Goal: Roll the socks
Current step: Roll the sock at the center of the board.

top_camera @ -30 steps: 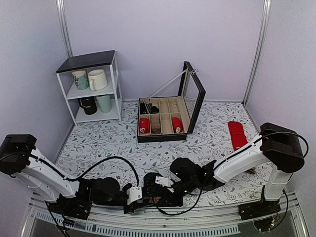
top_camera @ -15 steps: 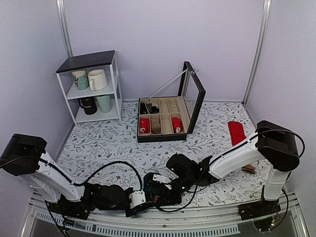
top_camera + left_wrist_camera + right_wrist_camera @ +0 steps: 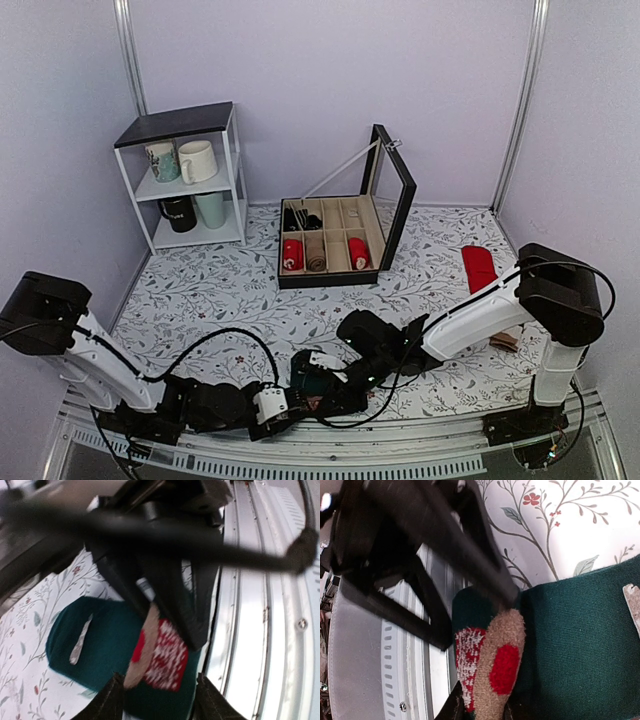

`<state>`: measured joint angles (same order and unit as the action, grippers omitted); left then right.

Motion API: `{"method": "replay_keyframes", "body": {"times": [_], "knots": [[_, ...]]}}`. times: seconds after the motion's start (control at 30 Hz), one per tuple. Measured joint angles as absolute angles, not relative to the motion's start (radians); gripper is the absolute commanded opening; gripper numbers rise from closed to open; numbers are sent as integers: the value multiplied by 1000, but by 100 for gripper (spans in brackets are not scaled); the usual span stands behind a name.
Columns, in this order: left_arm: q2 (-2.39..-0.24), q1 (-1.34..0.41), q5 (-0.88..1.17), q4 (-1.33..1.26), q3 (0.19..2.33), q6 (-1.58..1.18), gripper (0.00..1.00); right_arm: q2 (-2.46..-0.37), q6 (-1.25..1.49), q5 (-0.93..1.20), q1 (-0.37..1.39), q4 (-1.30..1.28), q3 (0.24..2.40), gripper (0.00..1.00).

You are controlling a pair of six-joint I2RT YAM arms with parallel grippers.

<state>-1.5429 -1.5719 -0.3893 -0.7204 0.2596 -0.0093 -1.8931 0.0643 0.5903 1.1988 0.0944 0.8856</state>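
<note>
The dark teal socks (image 3: 303, 376) lie at the table's near edge, between both grippers. In the left wrist view the socks (image 3: 100, 640) show a red-and-white patch and a beige piece on the folded end. My right gripper (image 3: 484, 707) is shut on that folded end of the socks (image 3: 580, 645); from above, the right gripper (image 3: 324, 384) comes in from the right. My left gripper (image 3: 161, 702) is open, with its fingertips (image 3: 114, 700) standing apart on either side of the same end. From above, the left gripper (image 3: 292, 400) sits low by the front rail.
A metal rail (image 3: 270, 605) runs right beside the socks. Farther back stand a black compartment box (image 3: 340, 240) with its lid up, a white shelf (image 3: 190, 180) with mugs, and red socks (image 3: 480, 270) at the right. Something brown (image 3: 506, 342) lies by the right arm.
The left gripper's jaws have spread wider and it has drawn back a little toward the rail. The right gripper stayed on the sock end and now holds still.
</note>
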Motion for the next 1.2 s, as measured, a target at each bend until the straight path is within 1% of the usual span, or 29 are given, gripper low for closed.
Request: {"method": "replay_keyframes", "body": {"times": [0.13, 0.27, 0.6, 0.73, 0.77, 0.87, 0.97, 1.03, 1.13, 1.2], "knots": [[-1489, -1573, -421, -721, 205, -12, 50, -1894, 65, 592, 1198, 94, 886, 20], [-1485, -1574, -434, -721, 200, -12, 49, -1898, 65, 599, 1196, 94, 889, 20], [-1540, -1577, -427, -759, 220, 11, 51, -1901, 66, 604, 1195, 94, 891, 20], [-1582, -1577, -420, -781, 238, 14, 48, -1901, 68, 607, 1194, 94, 892, 19], [-1592, -1577, -419, -788, 240, 14, 46, -1902, 68, 608, 1193, 94, 892, 19], [-1616, -1577, -414, -804, 241, 7, 32, -1904, 69, 613, 1192, 93, 893, 19], [-1621, -1577, -406, -815, 240, -5, 20, -1904, 70, 614, 1191, 94, 893, 19], [-1621, -1577, -400, -825, 236, -12, 0, -1905, 72, 614, 1191, 93, 894, 20], [-1617, -1577, -390, -837, 229, -21, 0, -1905, 74, 616, 1190, 87, 897, 21], [-1616, -1575, -384, -838, 229, -32, 0, -1905, 78, 615, 1190, 85, 899, 26]]}}
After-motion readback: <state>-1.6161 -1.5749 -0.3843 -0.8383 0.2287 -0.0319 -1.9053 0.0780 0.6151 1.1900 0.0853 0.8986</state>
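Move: The rolled part of the sock has its middle about 3 cm to the right of the left hand, level front to back and some 1 cm lower. The sock's flat green part lies about 5 cm ahead of that hand and 2 cm to its right; the metal front rail runs about 4 cm behind and 3 cm below it, 2 cm to its right. The right hand already grips the roll's right end, the roll's middle about 3 cm to its left and level with it otherwise. The roll's left end is what the left hand works on: with its fingers half open, the hand first backs off leftward by about 2 cm, then comes back right nearly as far while sinking 1 cm, and shuts the fingers on the green cloth at that end. The right hand stays put and keeps its pinch on the roll's right end. ##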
